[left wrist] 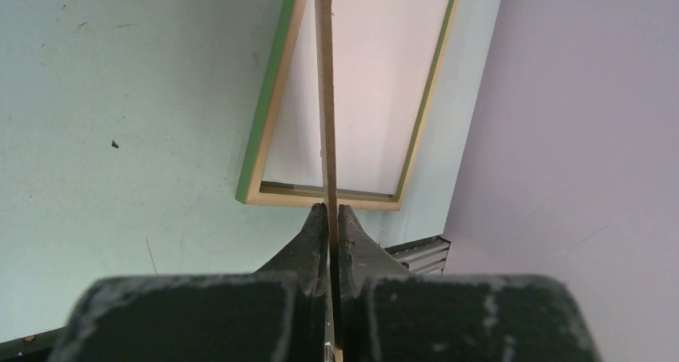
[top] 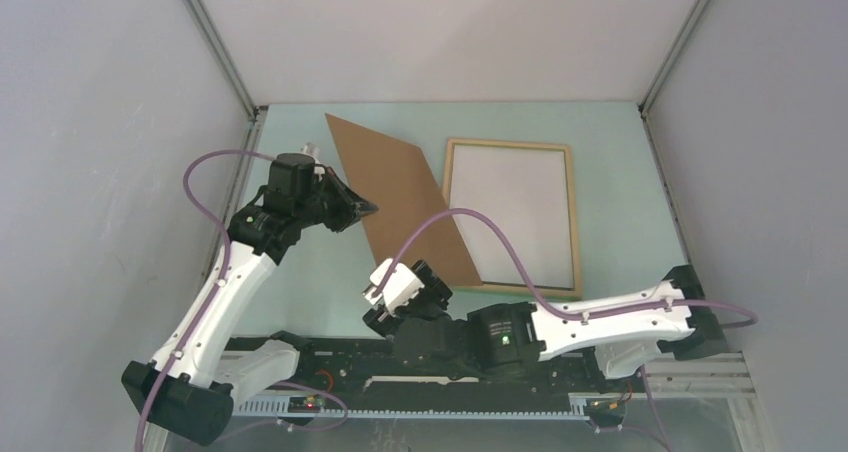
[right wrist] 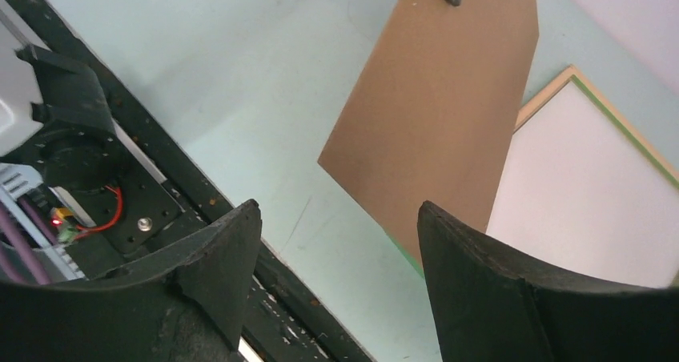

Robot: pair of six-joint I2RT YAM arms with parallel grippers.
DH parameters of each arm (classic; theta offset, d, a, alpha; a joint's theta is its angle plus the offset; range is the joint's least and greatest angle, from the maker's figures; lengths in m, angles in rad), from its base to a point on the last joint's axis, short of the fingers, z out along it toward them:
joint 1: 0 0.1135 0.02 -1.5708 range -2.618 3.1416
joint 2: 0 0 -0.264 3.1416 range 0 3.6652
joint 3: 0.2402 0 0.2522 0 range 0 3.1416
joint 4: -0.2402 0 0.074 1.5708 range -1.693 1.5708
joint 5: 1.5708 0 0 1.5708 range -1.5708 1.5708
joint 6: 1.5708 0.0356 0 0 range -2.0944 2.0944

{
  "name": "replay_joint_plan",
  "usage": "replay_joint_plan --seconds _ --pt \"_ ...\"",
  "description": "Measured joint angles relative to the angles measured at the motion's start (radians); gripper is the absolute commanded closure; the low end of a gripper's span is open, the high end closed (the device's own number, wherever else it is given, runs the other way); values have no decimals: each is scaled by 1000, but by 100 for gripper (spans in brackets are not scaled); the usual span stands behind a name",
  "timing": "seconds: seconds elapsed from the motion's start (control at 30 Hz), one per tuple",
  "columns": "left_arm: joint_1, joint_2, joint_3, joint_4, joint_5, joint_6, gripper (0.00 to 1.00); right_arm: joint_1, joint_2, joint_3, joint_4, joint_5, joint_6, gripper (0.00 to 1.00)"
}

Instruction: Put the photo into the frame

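The photo (top: 405, 200) shows only its plain brown board back. It is tilted, with its right part overlapping the frame's left side. My left gripper (top: 365, 209) is shut on its left edge; in the left wrist view the board (left wrist: 323, 98) runs edge-on out of the closed gripper (left wrist: 330, 211). The frame (top: 573, 222) lies flat at the back right, light wood rim up, white panel inside; it also shows in the left wrist view (left wrist: 276, 98). My right gripper (right wrist: 336, 218) is open and empty, raised near the front edge, with the photo (right wrist: 448, 114) and frame (right wrist: 620, 114) beyond it.
Pale green table (top: 300, 282) inside grey walls. A black rail with cable tray (top: 450, 387) runs along the near edge. The right arm (top: 600, 322) stretches across the front. Purple cables loop over both arms.
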Motion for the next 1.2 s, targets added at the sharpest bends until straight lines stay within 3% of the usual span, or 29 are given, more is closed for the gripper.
replay_joint_plan --seconds 0.23,0.47,0.67,1.03,1.2 --pt "0 0 0 -1 -14 -39 100 -2 111 12 32 53 -78 31" --pt "0 1 0 -10 -16 -59 100 -14 317 154 -15 214 -162 43" --pt "0 3 0 -27 -17 -58 100 -32 362 187 -53 286 -185 45" --pt "0 3 0 -48 -4 -60 100 -92 362 198 -80 304 -200 99" --pt "0 2 19 -51 8 -68 100 -93 363 215 -84 339 -256 100"
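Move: The near end of the brown board's left edge, close to its near corner, lies about 7 cm ahead of the right hand, 2 cm to its left and 3 cm below. The left gripper, pinching that same edge farther out, is some 15 cm ahead of the right hand and 3 cm left. The frame's middle sits roughly 14 cm ahead, 24 cm right and 25 cm below. From the left hand, the near end of the edge is about 9 cm back and 1 cm right, nearly level. The board's left edge, still pinched by the nearly still left hand, is what the open right hand goes for: it dips about 4 cm while swinging left, then pushes forward and back a little to the right, ending some 7 cm farther out. The wrist turns about 35 degrees, left side sinking, fingertips tipping up and clockwise, and the fingers shut on the edge near the near corner. ##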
